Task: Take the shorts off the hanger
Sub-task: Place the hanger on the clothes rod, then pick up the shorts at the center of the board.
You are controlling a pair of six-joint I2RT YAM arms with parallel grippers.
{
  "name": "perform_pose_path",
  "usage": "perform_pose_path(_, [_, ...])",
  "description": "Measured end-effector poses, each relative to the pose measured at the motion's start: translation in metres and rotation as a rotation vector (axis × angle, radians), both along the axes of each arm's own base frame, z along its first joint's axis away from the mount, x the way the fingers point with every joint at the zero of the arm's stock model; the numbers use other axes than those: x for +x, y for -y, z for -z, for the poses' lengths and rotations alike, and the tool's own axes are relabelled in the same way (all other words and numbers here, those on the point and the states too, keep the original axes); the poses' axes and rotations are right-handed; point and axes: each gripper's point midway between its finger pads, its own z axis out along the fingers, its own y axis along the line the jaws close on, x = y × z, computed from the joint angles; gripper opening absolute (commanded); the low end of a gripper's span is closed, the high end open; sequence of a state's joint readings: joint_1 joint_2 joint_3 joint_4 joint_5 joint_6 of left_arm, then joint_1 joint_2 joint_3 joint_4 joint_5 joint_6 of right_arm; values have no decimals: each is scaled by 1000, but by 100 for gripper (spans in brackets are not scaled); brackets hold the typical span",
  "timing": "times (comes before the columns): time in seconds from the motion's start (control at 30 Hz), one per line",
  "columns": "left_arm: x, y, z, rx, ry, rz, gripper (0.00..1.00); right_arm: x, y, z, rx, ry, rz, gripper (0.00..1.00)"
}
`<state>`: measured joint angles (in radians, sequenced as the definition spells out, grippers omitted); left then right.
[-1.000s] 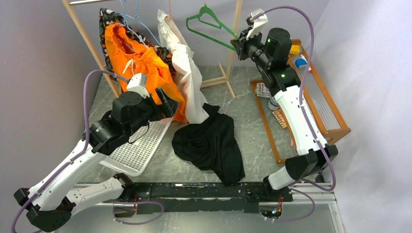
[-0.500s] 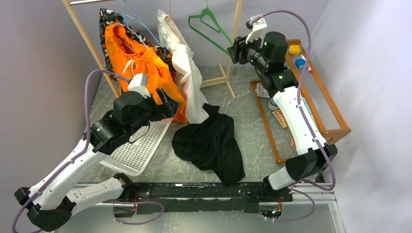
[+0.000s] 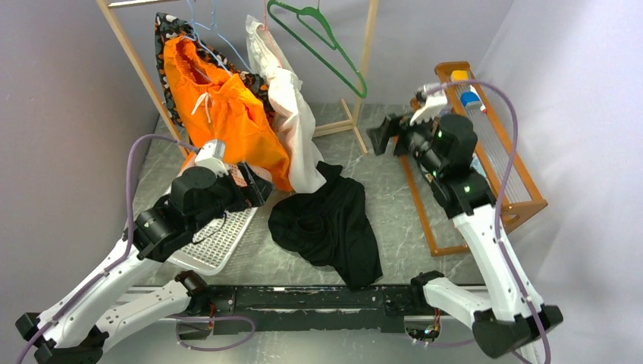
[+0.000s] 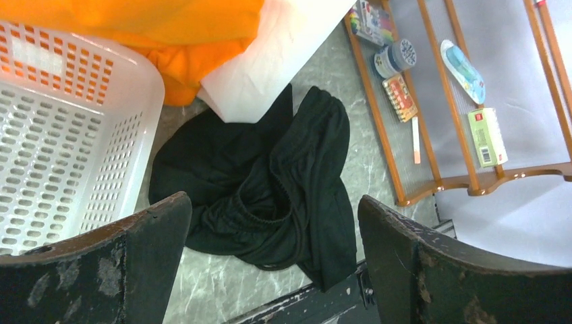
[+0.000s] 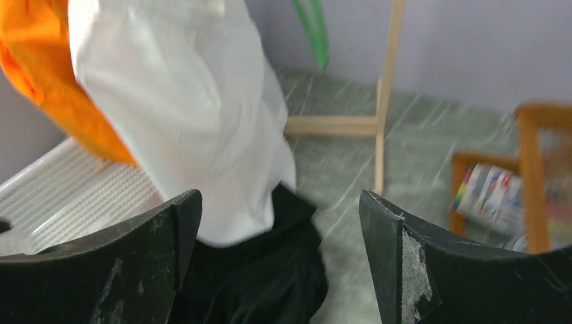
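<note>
The orange shorts hang from a pale blue hanger on the wooden rack, their white drawstring showing. My left gripper is open just below their hem, over the basket's far end. In the left wrist view it has nothing between its fingers; the shorts are at the top left. My right gripper is open and empty, low beside the rack's right post. Its wrist view shows the shorts at far left.
A white garment hangs beside the shorts. A black garment lies crumpled on the table. An empty green hanger hangs on the rail. A white basket is at the left, a wooden shelf at the right.
My right gripper opened, let go of the green hanger and dropped away from the rail toward the table; the hanger swung back left. My left arm drew back slightly.
</note>
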<state>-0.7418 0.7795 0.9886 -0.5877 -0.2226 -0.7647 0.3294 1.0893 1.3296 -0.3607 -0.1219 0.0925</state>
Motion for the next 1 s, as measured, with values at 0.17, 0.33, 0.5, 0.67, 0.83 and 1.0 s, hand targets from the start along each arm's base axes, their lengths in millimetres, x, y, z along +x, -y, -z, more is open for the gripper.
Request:
perform_pose_path(0.17, [-10, 3, 24, -4, -53, 37, 97, -43, 2, 99, 87, -229, 0, 89])
perform_pose_path(0.33, [-18, 18, 50, -3, -126, 111, 97, -89, 3, 247, 118, -696, 65, 89])
perform_pose_path(0.5, [-27, 44, 92, 22, -250, 231, 95, -123, -6, 306, 224, -939, 94, 89])
perform_pose_path(0.67, [-43, 74, 132, 97, -352, 336, 95, -116, -23, 317, 298, -1011, 69, 90])
perform_pose_path(0.83, [-55, 101, 152, 188, -343, 444, 96, -114, -29, 339, 280, -1081, 60, 43])
perform_pose_path(1.0, [-41, 125, 156, 305, -250, 511, 99, -111, -11, 361, 210, -1078, 173, 1])
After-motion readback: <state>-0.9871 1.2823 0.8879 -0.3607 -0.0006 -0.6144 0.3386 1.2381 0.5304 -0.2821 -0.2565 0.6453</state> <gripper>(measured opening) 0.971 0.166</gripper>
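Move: The black shorts lie on the table, their middle some 12 cm back, 11 cm left and 37 cm below the right hand; from the left hand they are level, about 18 cm right and 27 cm below. The white basket is 32 cm left of the shorts and 3 cm farther out; the white garment's hem hangs 9 cm beyond their middle and 4 cm left. The green hanger hangs some 14 cm ahead of the right hand, 13 left and 10 above. Right hand drops 36 cm, drawing back, and pinches the shorts' right edge; left lowers 15 cm, rightward over them. ##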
